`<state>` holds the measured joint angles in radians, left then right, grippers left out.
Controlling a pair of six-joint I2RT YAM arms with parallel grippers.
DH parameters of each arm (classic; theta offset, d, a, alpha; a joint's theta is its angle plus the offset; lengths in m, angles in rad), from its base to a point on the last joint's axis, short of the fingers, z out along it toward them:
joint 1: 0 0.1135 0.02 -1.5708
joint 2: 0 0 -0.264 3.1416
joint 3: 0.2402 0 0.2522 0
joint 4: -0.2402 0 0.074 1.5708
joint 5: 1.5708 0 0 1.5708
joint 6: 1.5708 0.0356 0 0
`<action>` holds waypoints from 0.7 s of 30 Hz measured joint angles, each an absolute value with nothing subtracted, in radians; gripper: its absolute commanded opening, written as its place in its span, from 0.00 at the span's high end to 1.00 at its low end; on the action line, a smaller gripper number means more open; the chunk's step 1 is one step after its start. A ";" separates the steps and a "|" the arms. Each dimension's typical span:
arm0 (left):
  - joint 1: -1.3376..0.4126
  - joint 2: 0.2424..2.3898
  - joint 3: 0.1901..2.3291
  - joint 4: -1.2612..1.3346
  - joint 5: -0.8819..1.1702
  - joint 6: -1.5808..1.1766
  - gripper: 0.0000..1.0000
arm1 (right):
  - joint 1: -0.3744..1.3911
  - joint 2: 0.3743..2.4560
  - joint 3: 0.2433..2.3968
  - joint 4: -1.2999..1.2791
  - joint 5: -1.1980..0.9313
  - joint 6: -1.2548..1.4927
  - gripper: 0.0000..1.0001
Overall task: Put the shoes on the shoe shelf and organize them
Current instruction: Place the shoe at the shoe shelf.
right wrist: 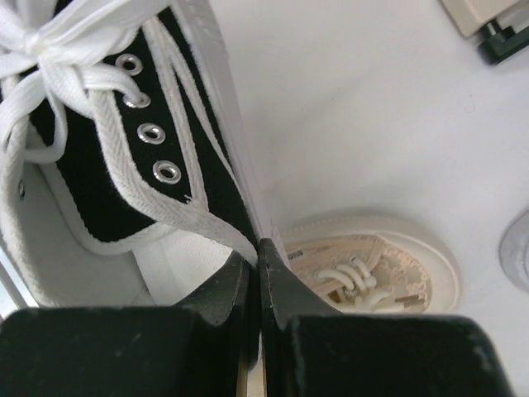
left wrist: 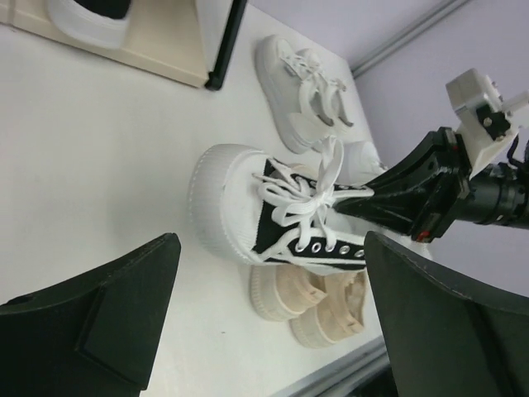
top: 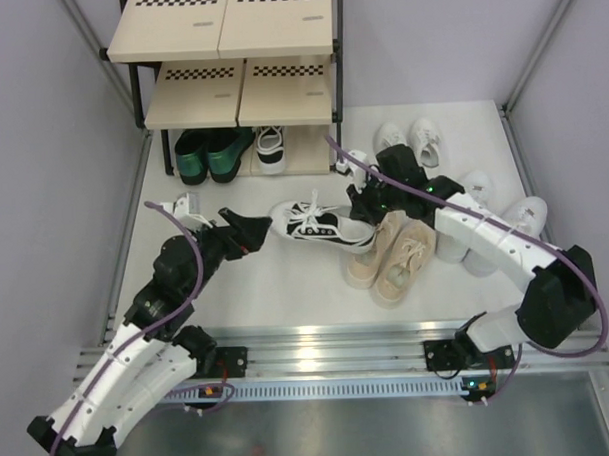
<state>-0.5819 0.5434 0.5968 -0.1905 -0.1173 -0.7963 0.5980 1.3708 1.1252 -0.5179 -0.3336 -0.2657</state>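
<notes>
A black-and-white laced sneaker (top: pixel 319 225) (left wrist: pixel 264 211) (right wrist: pixel 99 165) hangs on its side in mid-floor, its heel over the beige sneakers (top: pixel 396 255) (left wrist: pixel 314 302) (right wrist: pixel 372 269). My right gripper (top: pixel 369 211) (left wrist: pixel 364 203) (right wrist: pixel 259 256) is shut on the edge of its collar. My left gripper (top: pixel 259 228) (left wrist: pixel 273 265) stands open just short of its toe, not touching it. The shoe shelf (top: pixel 235 100) stands at the back. On its bottom board sit the dark green shoes (top: pixel 207 154) and another black-and-white sneaker (top: pixel 270 149).
Small white sneakers (top: pixel 406 139) (left wrist: pixel 302 78) lie right of the shelf. Larger white sneakers (top: pixel 494 216) sit under my right arm near the right wall. The two upper shelf boards carry nothing. An aluminium rail (top: pixel 329 342) runs along the near edge.
</notes>
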 measured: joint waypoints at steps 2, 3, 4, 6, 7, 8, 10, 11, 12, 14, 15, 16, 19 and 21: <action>-0.582 0.522 0.635 -0.269 -0.154 -0.744 0.02 | 0.598 1.412 1.158 -0.490 -0.321 -0.231 1.00; -0.582 0.506 0.647 -0.308 -0.170 -0.720 0.02 | 0.598 1.436 1.175 -0.472 -0.309 -0.209 1.00; -0.582 0.488 0.654 -0.347 -0.182 -0.699 0.02 | 0.598 1.455 1.188 -0.456 -0.298 -0.189 1.00; -0.582 0.454 0.657 -0.407 -0.194 -0.676 0.02 | 0.598 1.498 1.218 -0.434 -0.254 -0.135 1.00; -0.582 0.437 0.658 -0.438 -0.197 -0.671 0.02 | 0.599 1.518 1.233 -0.426 -0.231 -0.103 1.00; -0.582 0.423 0.658 -0.463 -0.197 -0.670 0.02 | 0.599 1.540 1.248 -0.414 -0.204 -0.065 1.00; -0.582 0.385 0.657 -0.507 -0.200 -0.670 0.02 | 0.599 1.573 1.266 -0.386 -0.154 -0.002 1.00; -0.582 0.362 0.654 -0.523 -0.200 -0.673 0.02 | 0.599 1.589 1.279 -0.378 -0.125 0.033 1.00; -0.582 0.340 0.651 -0.538 -0.201 -0.677 0.02 | 0.599 1.601 1.286 -0.368 -0.099 0.061 1.00; -0.582 0.300 0.643 -0.562 -0.203 -0.682 0.02 | 0.602 1.626 1.301 -0.348 -0.038 0.116 1.00; -0.582 0.285 0.642 -0.572 -0.203 -0.686 0.02 | 0.605 1.636 1.307 -0.337 0.001 0.139 1.00; -0.582 0.274 0.641 -0.582 -0.203 -0.690 0.02 | 0.607 1.643 1.311 -0.327 0.032 0.159 1.00; -0.582 0.250 0.637 -0.607 -0.203 -0.706 0.02 | 0.625 1.654 1.311 -0.297 0.123 0.205 1.00; -0.582 0.238 0.635 -0.618 -0.204 -0.713 0.02 | 0.637 1.659 1.311 -0.279 0.168 0.233 1.00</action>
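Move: The black-and-white shoe already hangs from the right hand by its heel collar, toe to the left. Its free place on the bottom shelf lies about 27 cm ahead, 14 cm left and 10 cm below that hand. Its mate sits on the same shelf some 11 cm left of that place; the shelf's front right corner is roughly 22 cm ahead and 5 cm left of the hand. The beige pair stands about 11 cm right, 13 cm below. From the left hand the free place is some 31 cm ahead, 14 cm right and 19 cm below. The black-and-white shoe, still pinched at the heel in the right hand's shut fingers, is carried forward about 11 cm towards the bottom shelf at nearly constant height, while the right wrist yaws clockwise nearly 40 degrees to swing the toe round towards the shelf. The empty left hand, fingers wide open, backs off and out to its left, roughly 8 cm, sinking slightly. ##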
